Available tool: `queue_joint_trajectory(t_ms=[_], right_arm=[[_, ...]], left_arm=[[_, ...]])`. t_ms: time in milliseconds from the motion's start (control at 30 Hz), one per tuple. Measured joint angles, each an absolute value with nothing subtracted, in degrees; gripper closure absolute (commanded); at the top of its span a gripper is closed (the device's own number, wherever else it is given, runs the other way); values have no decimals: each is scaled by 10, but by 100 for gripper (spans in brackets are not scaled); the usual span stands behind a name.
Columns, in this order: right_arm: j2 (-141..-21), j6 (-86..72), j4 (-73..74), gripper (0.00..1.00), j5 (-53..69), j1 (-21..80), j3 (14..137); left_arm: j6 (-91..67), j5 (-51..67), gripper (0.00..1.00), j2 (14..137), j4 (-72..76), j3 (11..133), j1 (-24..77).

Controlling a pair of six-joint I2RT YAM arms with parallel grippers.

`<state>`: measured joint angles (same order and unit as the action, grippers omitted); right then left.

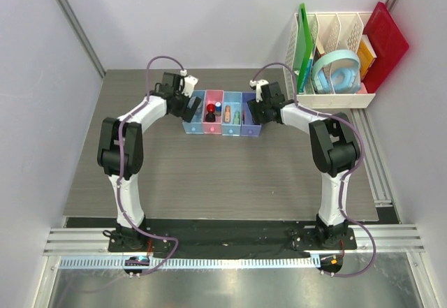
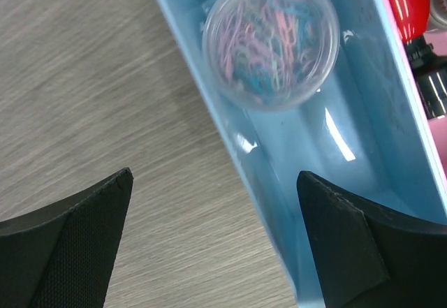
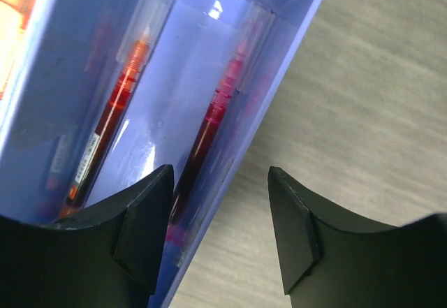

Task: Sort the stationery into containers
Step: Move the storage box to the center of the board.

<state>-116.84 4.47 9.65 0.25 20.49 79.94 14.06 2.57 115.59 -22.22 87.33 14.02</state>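
The containers (image 1: 246, 133), four joined bins, stand mid-table. My left gripper (image 1: 191, 107) (image 2: 213, 175) is open and astride the outer wall of the end light-blue bin (image 2: 279, 182), one finger over the table, the other over the bin. A clear round case of paper clips (image 2: 271, 39) lies in that bin. My right gripper (image 1: 255, 110) (image 3: 220, 175) is open astride the outer wall of the purple-blue bin (image 3: 272, 77). Inside it lie a dark red pen (image 3: 209, 123) and an orange-red pen (image 3: 115, 109). A red ball-like piece (image 1: 209, 105) sits in the pink bin. An orange marker (image 1: 227, 112) lies in the third.
A large white slotted rack (image 1: 342, 100) stands at the back right, holding a green board (image 1: 302, 39), a red board (image 1: 385, 42) and a light-blue ring (image 1: 336, 70). Grey walls close in both sides. Metal rails run along the near and right table edges.
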Motion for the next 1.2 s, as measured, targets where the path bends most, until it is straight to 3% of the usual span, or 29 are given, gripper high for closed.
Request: queue_joint_trajectory(t_ms=[300, 600, 1200], right_arm=[[-1138, 55, 121, 38, -22, 222, 782], [-1049, 55, 110, 38, -43, 251, 683], [-975, 60, 104, 34, -74, 288, 589]], left_arm=[[144, 20, 0, 1146, -219, 817, 187], [144, 17, 0, 1101, -231, 758, 218], [144, 22, 0, 1075, -253, 737, 227]])
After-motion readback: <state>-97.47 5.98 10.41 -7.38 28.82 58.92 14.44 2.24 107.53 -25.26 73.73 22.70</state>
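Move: The storage box's middle is about 13 cm right of the left hand and 14 cm left of the right, about level fore and aft, a few cm below both. Its spot at the board's centre is some 10 cm farther back. From the left hand, the paper-clip tub lies 3 cm ahead and 3 cm right, the red-black bottle 9 cm right, level; the green bottle is 8 cm left of the right hand, level. Both hands, still open astride the storage box's end walls, drag it back about 10 cm, the left also rightward. ##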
